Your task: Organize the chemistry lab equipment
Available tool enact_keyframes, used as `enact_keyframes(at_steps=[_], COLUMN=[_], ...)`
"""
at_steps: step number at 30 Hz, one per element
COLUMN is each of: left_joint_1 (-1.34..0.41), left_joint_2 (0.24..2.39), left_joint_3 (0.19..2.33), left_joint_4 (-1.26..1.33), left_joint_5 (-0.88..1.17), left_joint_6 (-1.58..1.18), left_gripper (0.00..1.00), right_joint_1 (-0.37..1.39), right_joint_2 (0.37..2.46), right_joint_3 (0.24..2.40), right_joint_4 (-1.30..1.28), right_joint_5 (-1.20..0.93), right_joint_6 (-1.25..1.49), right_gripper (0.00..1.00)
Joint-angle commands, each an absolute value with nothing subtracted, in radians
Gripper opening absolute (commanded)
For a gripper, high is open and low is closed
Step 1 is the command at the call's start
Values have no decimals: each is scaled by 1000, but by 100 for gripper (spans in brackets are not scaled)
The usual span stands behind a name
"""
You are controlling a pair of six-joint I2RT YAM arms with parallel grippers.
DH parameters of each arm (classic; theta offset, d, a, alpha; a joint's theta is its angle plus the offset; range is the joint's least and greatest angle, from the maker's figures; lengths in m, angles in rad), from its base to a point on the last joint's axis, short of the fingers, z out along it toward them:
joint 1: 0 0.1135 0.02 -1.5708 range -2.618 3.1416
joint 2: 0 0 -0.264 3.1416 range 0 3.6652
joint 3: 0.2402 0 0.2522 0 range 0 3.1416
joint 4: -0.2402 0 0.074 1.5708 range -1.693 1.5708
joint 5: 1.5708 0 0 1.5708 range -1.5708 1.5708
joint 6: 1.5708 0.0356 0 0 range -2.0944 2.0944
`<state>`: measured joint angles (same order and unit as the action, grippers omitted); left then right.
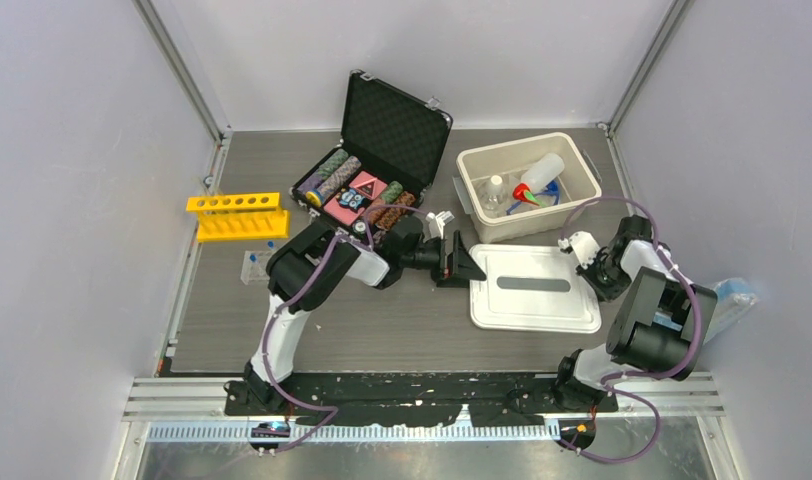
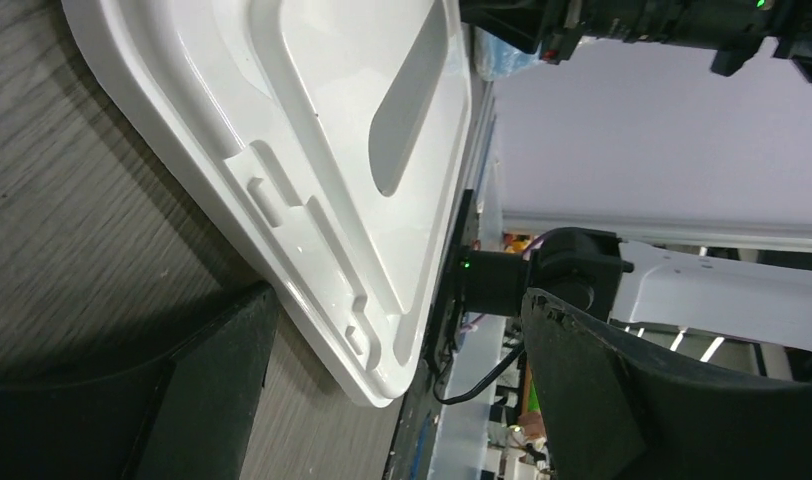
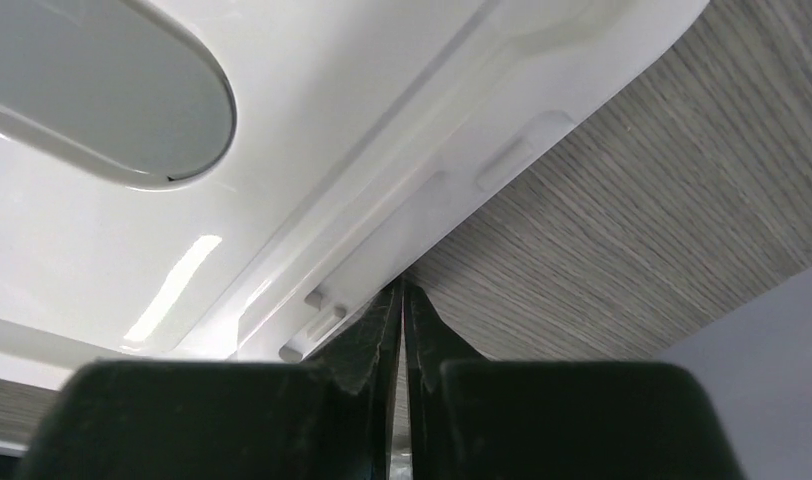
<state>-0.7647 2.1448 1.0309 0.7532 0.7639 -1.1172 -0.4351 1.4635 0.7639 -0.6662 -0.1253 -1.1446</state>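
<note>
A white bin (image 1: 479, 165) at the back right holds the red-capped white squeeze bottle (image 1: 541, 171) and several small items. Its white lid (image 1: 535, 290) lies flat on the table in front of it. My left gripper (image 1: 468, 262) is open at the lid's left edge. In the left wrist view the lid's corner (image 2: 382, 380) lies between the spread fingers of the left gripper (image 2: 397, 305). My right gripper (image 1: 574, 246) is shut at the middle of the lid's right edge, and in its wrist view the tips of the right gripper (image 3: 402, 290) rest against the lid's rim (image 3: 452, 210). The yellow tube rack (image 1: 237, 215) and the clear tube rack (image 1: 254, 266) stand at the left.
An open black case of poker chips (image 1: 377, 165) sits at the back centre, just behind my left arm. Grey walls close in the table on three sides. A pale blue object (image 1: 734, 294) shows at the right wall.
</note>
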Motion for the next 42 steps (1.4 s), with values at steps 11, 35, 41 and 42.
enact_keyframes(at_steps=[11, 35, 41, 42], left_joint_1=[-830, -798, -723, -687], left_joint_2=[2136, 1667, 1436, 1411], left_joint_3=[1042, 924, 980, 1004], left_joint_4=[1068, 484, 97, 41], left_joint_5=[787, 1000, 970, 962], left_joint_6=[-1317, -787, -543, -523], left_gripper=[33, 0, 0, 0], right_joint_1=[-368, -606, -573, -564], right_joint_2=[1448, 1334, 1402, 1412], right_joint_3=[688, 1404, 1614, 1633], right_joint_4=[-774, -1487, -1290, -1228], right_joint_5=[-302, -768, -897, -898], right_joint_6=[-1189, -1296, -903, -836], right_gripper=[11, 70, 75, 75])
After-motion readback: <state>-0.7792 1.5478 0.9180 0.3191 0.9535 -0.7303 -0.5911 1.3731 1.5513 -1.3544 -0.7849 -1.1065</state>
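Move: The white lid lies flat-side up, its left edge already between the left hand's open fingers; its middle is about 12 cm to the right, 3 cm back and 4 cm below. Ahead stand the open bin, some 15 cm farther out and 11 cm right, and the chip case, about 14 cm out and 23 cm left. For the right hand, its shut fingertips down at the lid's right edge, the lid's middle is about 13 cm left and 1 cm ahead, the bin roughly 19 cm ahead and 13 cm left. The lid's left edge gets pinched as the left fingers close, edging back and right about 3 cm, while the right hand's shut tips push its right edge left. The left hand then raises the lid, about 14 cm up in all, drawing back and left, turning clockwise and rolling its far side up some 20 degrees; the right hand leaves the lid, opens and rises 25 cm, somewhat forward. ##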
